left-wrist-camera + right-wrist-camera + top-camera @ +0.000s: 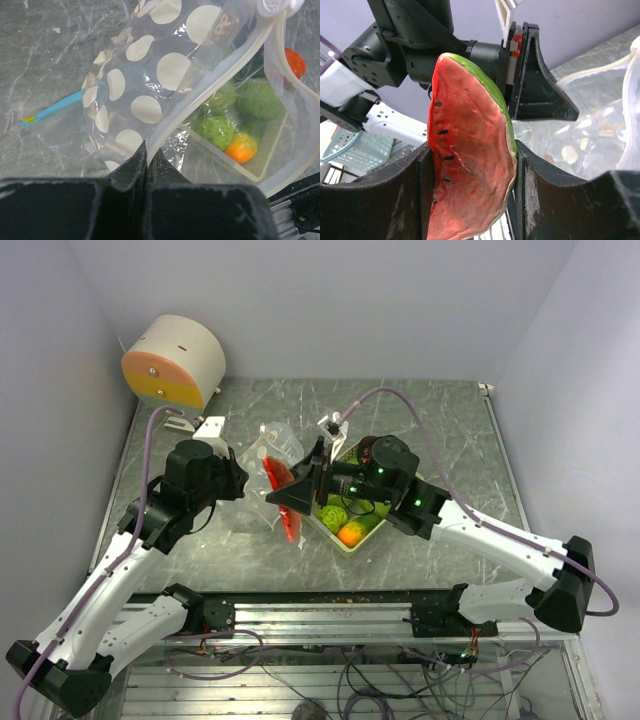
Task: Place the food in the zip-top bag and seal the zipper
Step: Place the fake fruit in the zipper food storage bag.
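A red watermelon slice [470, 165] with a green rind, one piece of the food, stands between the fingers of my right gripper [472, 150], which is shut on it. In the top view that slice [279, 476] hangs just left of the pale basket [347, 542]. More food lies in the basket: a green ball [216, 131], an orange one [241, 147] and a bigger green one [260, 97], seen through the bag. The clear, white-dotted zip-top bag [150, 90] is lifted by its white rim, with my left gripper [148, 150] shut on it. A blue strip rests on the table.
A round beige and orange device [175, 362] stands at the back left corner. A metal rail [330, 615] runs along the table's near edge. My left arm [190, 485] and right arm [400, 485] face each other closely over the bag.
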Robot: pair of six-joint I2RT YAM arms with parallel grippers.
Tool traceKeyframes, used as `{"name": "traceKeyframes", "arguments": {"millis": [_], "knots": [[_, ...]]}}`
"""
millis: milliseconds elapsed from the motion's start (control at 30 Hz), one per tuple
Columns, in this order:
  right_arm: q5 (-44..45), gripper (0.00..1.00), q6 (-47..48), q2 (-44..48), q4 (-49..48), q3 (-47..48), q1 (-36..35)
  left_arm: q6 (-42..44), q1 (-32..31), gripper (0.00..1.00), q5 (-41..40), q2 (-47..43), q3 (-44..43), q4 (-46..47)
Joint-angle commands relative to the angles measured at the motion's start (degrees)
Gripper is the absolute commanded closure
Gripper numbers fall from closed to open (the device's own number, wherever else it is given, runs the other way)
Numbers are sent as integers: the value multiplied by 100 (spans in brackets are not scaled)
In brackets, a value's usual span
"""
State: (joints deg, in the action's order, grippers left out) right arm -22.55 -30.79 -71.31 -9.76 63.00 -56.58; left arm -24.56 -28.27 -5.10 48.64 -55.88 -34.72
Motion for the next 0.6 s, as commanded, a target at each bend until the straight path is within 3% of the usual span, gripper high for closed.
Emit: {"name": "traceKeyframes", "arguments": {"millis": [0,367,567], "knots": [[189,100,97,-326,-789,109,-48,-119,34,93,358,8,-199,273],[2395,100,-80,-725,-1070,-293,-45,-468,34,93,1103,-284,-486,137],[3133,100,145,-884,-140,4,-141,-843,34,93,1426,-625,-451,339]]}}
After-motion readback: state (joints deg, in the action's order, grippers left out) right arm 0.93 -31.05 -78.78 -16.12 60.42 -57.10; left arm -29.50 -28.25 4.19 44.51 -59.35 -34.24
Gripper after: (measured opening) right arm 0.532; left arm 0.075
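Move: The open mouth of the zip-top bag is what my right hand brings the watermelon slice to: about 12 cm ahead of that hand, 3 cm to its left and roughly 8 cm lower. The fruit basket sits about 17 cm ahead, 19 cm to the right and some 30 cm below it; the orange-yellow fruit, inside at the near end, is 7 cm ahead, 19 cm right. From my left hand, the mouth's middle is about 5 cm ahead, 7 cm right and nearly level. Holding the watermelon slice upright in its steady pinch, I swing my right hand forward about 8 cm and down about 5 to the bag's mouth, turning it some 25 degrees clockwise. Meanwhile my left hand, still pinching the bag's lip, at first drifts slightly right, then lifts about 5 cm, easing back and right towards the slice and rolling its right side up a little. ##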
